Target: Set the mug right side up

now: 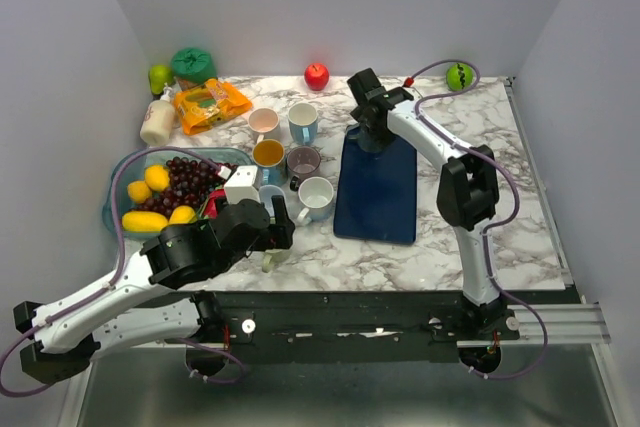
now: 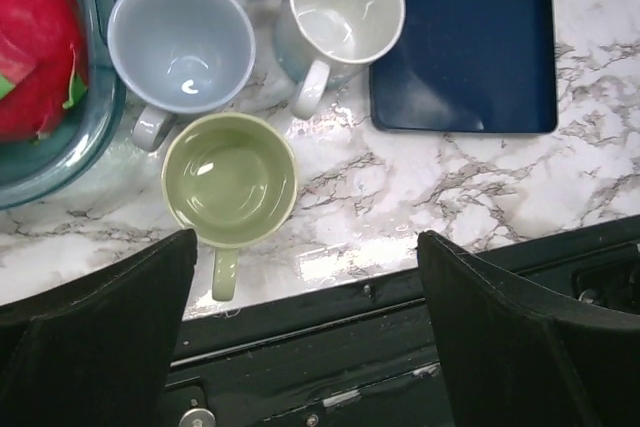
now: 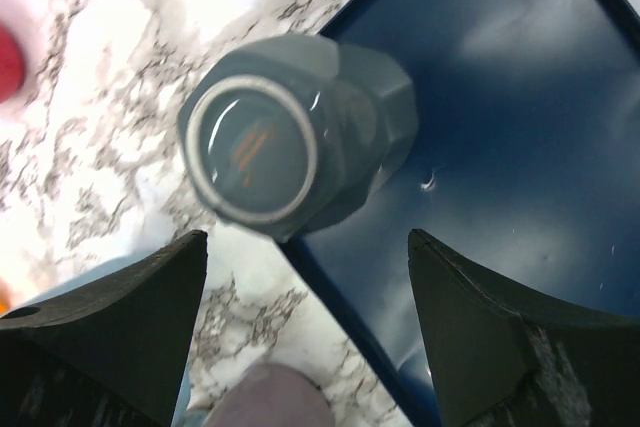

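Observation:
A grey-blue mug stands upside down on the corner of the dark blue mat, its ringed base facing up. My right gripper hovers over it, open, with nothing between its fingers; the mug lies just beyond the fingertips. In the top view the right gripper covers that mug. My left gripper is open and empty above the table's front edge. A pale green mug stands upright just ahead of it, handle toward the edge.
Upright mugs cluster mid-table: a light blue one, a white one, and several more behind. A glass bowl of fruit stands at left. An apple, a snack bag and a bottle line the back.

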You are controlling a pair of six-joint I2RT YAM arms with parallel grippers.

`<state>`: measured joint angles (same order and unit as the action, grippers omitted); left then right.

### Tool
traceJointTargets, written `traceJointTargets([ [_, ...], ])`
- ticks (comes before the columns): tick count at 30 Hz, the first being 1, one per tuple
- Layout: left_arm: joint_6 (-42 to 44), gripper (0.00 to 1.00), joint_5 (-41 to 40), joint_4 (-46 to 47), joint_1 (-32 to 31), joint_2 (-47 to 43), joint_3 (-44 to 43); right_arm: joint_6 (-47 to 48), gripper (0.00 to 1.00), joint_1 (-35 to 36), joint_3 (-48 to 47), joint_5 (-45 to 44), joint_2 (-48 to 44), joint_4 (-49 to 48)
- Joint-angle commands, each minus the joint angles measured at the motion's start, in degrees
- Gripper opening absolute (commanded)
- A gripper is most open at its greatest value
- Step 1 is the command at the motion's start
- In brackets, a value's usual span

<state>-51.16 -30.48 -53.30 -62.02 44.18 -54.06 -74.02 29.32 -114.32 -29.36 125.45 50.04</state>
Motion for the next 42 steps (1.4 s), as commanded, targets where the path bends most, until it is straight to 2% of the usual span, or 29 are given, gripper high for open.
traceJointTargets([
  [1, 5.2, 0.99, -2.9, -1.2, -0.3, 1.3, -4.5, -3.2, 0.88, -1.1, -3.5, -2.7, 4.4, 3.8],
  [7, 9.6, 0.99, -2.7, -1.0, -0.2, 4.1, -8.4, -5.9, 0.87, -1.1, -9.7, -3.9, 8.3, 7.7],
  [12, 13.2, 0.99, -2.6, 0.5, 0.7, 4.5, -9.8, -9.1, 0.86, -1.1, -10.0, -3.2, 9.3, 10.9],
  [16, 16.5, 0.99, -1.8, 1.9, 1.8, 5.3, -10.4, -6.2, 0.83, -1.2, -5.3, -1.7, 6.9, 9.0],
  [29, 19.8, 0.99, 2.1, 5.2, 6.9, 6.7, -9.0, 1.2, 0.81, -1.0, 13.8, -7.9, -8.0, 3.1],
  [37, 21.3, 0.99, 4.3, 5.9, 9.4, 6.9, -8.7, 13.4, 0.63, -1.1, 14.8, -7.0, -6.9, -3.5],
  [41, 21.5, 0.99, 4.7, 6.1, 10.0, 6.8, -8.5, 15.3, 0.59, -1.1, 16.0, -4.9, -6.4, -5.4],
  [42, 21.5, 0.99, 4.9, 6.1, 10.1, 6.8, -8.4, 15.4, 0.55, -1.1, 16.2, -4.8, -6.4, -5.7],
])
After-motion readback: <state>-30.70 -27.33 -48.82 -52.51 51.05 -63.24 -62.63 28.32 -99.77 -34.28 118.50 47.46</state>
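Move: The upside-down grey mug lies just ahead and right of the right hand, about 2 cm each way, its middle some 6 cm lower, with its handle out to the left. The navy tray's middle is 11 cm back and 3 cm right of that hand; the pale blue-white mug stands 17 cm left and 4 cm ahead, the purple mug 16 cm left and 7 cm back. From the left hand the grey mug is roughly 32 cm ahead and 23 cm right, 16 cm lower. Dragging the upturned grey mug over the tray, the right hand first eases 2 cm forward and sinks, then draws back and right some 9 cm, still sinking before rising slightly. It finally noses forward, rolling its left side down, as its fingers close partway on either side of the handle. The left hand, open, rises clear of the green mug and drifts forward, about 4 cm each. ##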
